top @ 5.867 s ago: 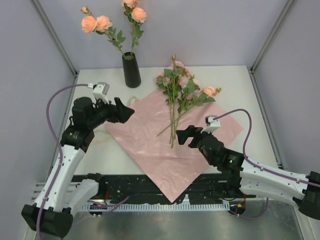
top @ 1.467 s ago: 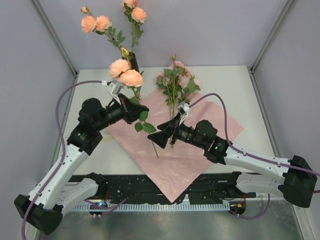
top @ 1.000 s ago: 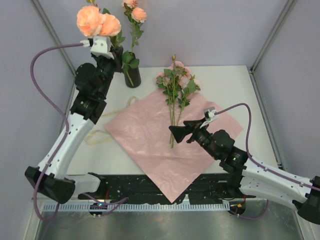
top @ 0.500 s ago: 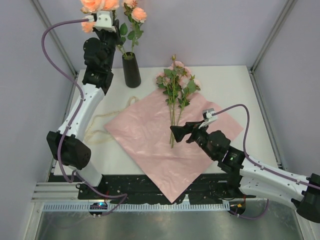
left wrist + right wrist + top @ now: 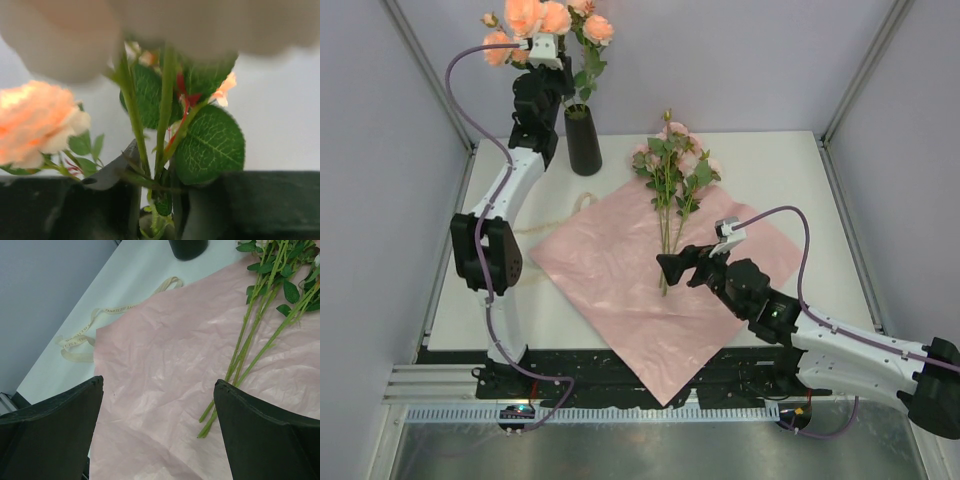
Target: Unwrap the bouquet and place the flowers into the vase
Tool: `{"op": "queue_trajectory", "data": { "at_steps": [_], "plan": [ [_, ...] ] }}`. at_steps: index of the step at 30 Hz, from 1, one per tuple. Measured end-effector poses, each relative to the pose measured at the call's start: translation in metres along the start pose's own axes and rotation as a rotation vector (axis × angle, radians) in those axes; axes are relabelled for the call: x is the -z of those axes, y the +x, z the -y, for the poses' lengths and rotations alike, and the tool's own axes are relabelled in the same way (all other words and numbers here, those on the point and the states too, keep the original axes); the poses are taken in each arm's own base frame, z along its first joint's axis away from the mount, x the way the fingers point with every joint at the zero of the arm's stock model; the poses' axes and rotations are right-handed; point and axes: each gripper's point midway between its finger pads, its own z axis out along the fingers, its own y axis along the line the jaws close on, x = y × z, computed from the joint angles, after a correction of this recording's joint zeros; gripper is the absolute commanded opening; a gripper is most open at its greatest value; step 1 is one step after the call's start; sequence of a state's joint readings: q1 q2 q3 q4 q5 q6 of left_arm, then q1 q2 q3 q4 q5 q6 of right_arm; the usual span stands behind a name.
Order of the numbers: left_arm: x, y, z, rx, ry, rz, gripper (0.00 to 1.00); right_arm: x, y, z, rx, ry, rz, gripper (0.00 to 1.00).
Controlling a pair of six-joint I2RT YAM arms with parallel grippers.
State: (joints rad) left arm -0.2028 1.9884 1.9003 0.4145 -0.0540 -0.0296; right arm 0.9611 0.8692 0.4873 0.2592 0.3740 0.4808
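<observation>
The black vase [image 5: 583,142] stands at the back left of the table with peach roses [image 5: 598,28] rising from it. My left gripper [image 5: 560,92] hangs just above its mouth. In the left wrist view the gripper [image 5: 160,187] holds a green rose stem between its fingers, and a sliver of light shows beside it. More flowers [image 5: 670,170] lie loose on the unfolded pink wrapping sheet [image 5: 640,290]. My right gripper [image 5: 680,268] hovers wide open over the sheet [image 5: 160,340], its jaws empty, with the stem ends [image 5: 235,367] just inside its right finger.
The cream ribbon [image 5: 100,315] lies untied on the white table left of the sheet. Grey enclosure walls [image 5: 400,150] and metal posts stand close on both sides and behind. The sheet's near corner hangs over the table's front edge [image 5: 665,395].
My left arm has carried a rose stem up and back from over the pink sheet to above the vase, and its jaws have drawn closer together. The right gripper has barely moved.
</observation>
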Motion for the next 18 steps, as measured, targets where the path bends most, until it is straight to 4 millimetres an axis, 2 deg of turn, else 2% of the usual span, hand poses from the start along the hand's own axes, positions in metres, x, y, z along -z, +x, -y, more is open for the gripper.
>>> {"op": "queue_trajectory", "data": {
  "at_steps": [3, 7, 12, 15, 18],
  "plan": [
    [-0.001, 0.033, 0.005, 0.021, 0.02, -0.067, 0.55, 0.0, -0.001, 0.0, 0.0, 0.001, 0.0, 0.95],
    [0.006, 0.056, 0.006, 0.036, 0.02, -0.125, 0.68, 0.0, -0.002, 0.0, -0.002, 0.006, 0.0, 0.96],
    [0.041, 0.084, 0.005, 0.041, 0.019, -0.233, 0.85, 0.002, -0.003, 0.001, -0.022, 0.016, -0.002, 0.95],
    [0.07, 0.083, 0.005, 0.057, 0.017, -0.276, 0.92, 0.002, -0.005, 0.003, -0.038, 0.043, -0.011, 0.95],
    [0.1, 0.066, 0.004, 0.075, 0.015, -0.282, 0.95, 0.001, -0.011, 0.007, -0.057, 0.09, -0.01, 0.95]
  ]
}}
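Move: Ahead of the left hand, which still has the flower stem between its fingers, the black vase stands about 15 cm farther out and 2 cm to the right, its middle some 28 cm below. The pink blossoms left on the wrapper lie about 14 cm ahead and 29 cm to the right of that hand, the ribbon loop 4 cm ahead and 3 cm right, both some 40 cm down. From the right hand the vase is roughly 50 cm ahead, 27 cm left and 9 cm lower. Opening its fingers from a narrow gap to nearly full width, the left hand lets go of the flower stem, easing forward barely 1 cm and sinking about 10 cm over the near side of the vase. As the descent ends it draws back some 8 cm towards its base, empty, the wrist having tipped down about 15 degrees to bring the fingers near level. ##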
